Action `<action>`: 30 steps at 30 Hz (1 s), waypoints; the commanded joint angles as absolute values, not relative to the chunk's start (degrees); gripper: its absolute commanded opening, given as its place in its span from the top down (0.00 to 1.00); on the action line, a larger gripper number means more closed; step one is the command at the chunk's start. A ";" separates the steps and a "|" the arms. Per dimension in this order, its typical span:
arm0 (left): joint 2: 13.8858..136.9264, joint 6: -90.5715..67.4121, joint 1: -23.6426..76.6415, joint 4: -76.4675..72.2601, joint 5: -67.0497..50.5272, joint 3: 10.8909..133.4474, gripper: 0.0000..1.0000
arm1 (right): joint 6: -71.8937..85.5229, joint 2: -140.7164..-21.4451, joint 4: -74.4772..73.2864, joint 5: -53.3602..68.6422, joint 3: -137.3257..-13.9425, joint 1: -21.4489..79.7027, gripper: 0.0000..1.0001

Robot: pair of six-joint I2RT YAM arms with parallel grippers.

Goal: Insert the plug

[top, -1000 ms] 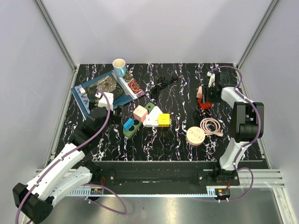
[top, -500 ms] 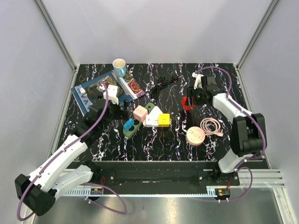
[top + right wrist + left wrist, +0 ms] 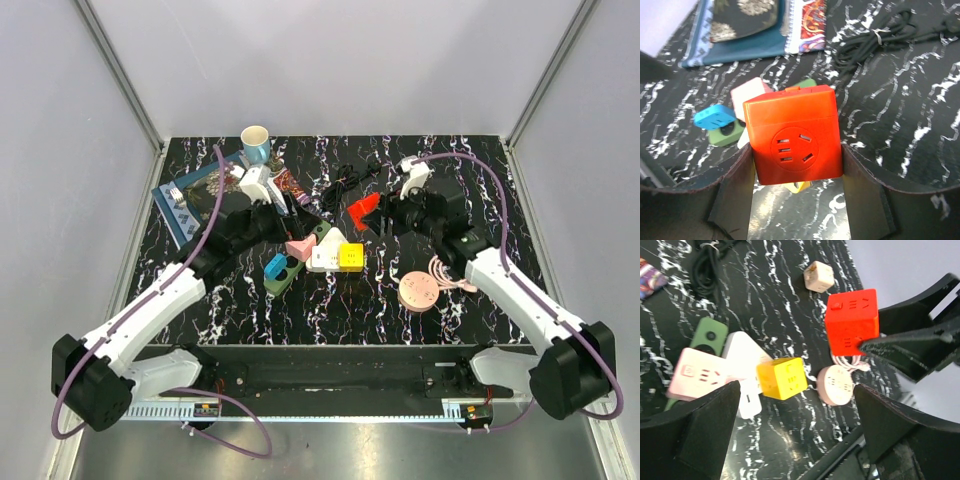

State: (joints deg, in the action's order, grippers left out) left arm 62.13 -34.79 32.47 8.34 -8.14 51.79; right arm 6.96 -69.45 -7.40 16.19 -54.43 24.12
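The plug [image 3: 795, 135] is a red cube with a round socket face, held off the table by my right gripper [image 3: 797, 167], whose jaws are shut on its two sides. In the top view the plug [image 3: 363, 212] hangs just behind and right of a cluster of cube sockets: white [image 3: 325, 255], yellow [image 3: 351, 257], pink [image 3: 300, 243], blue [image 3: 276, 266] and green [image 3: 283, 278]. My left gripper [image 3: 300, 215] hovers wide open over the cluster's back left. In its wrist view the left gripper [image 3: 795, 430] has nothing between its fingers, and the plug [image 3: 852, 320] shows beyond the yellow cube [image 3: 782, 377].
A black cable [image 3: 350, 180] lies behind the cluster. A round pink disc [image 3: 418, 291] and a coiled pink cable [image 3: 455, 270] sit at the right. A cup [image 3: 255, 143] and a blue book [image 3: 185, 195] with pouches are at the back left. A small beige cube [image 3: 818, 276] lies beyond the plug.
My right arm has swung left from the back right, carrying the red plug to just behind the socket cluster. My left arm has reached right and forward to the cluster, still open.
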 commanded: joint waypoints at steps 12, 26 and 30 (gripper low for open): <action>68.46 -48.69 35.33 3.95 -12.82 63.01 0.01 | 10.90 -60.74 5.89 17.75 -47.64 34.36 0.73; 71.72 -51.85 40.07 5.19 -16.61 62.67 0.05 | 10.72 -58.45 6.94 15.12 -46.94 35.51 0.73; 71.63 -53.26 41.31 3.26 -14.16 60.65 0.07 | 11.42 -58.27 7.82 14.77 -46.67 35.77 0.72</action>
State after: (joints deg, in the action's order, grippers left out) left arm 72.49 -50.83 40.23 7.55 -15.00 62.00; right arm 10.87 -59.86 2.17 16.40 -46.48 35.05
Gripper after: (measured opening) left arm 0.944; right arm 0.658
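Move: The red cube is already in the right hand's grip, in the air; the left hand's fingers, wide open, are roughly 14 cm to the cube's left, about 5 cm nearer the bases and almost level. Counted from the left hand, the yellow cube is some 5 cm ahead, 10 cm right and 17 cm below, the white adapter 7 cm ahead, 5 cm right and 18 cm below, and the pink cube 9 cm ahead, 3 cm left and 16 cm below. The left hand goes about 8 cm right to meet the red cube, drawing back a little late on, rising about 6 cm and then sinking half of that, while its wrist turns some 20 degrees and its wide-open fingers come around the cube, only just starting to narrow at the end. The right hand keeps its grip and brings the cube back and left towards the left hand, some 6 cm back and 5 cm left in the first half, then stops going sideways and lifts it a couple of centimetres, turning it roughly 15 degrees along the way, and holds it there. ##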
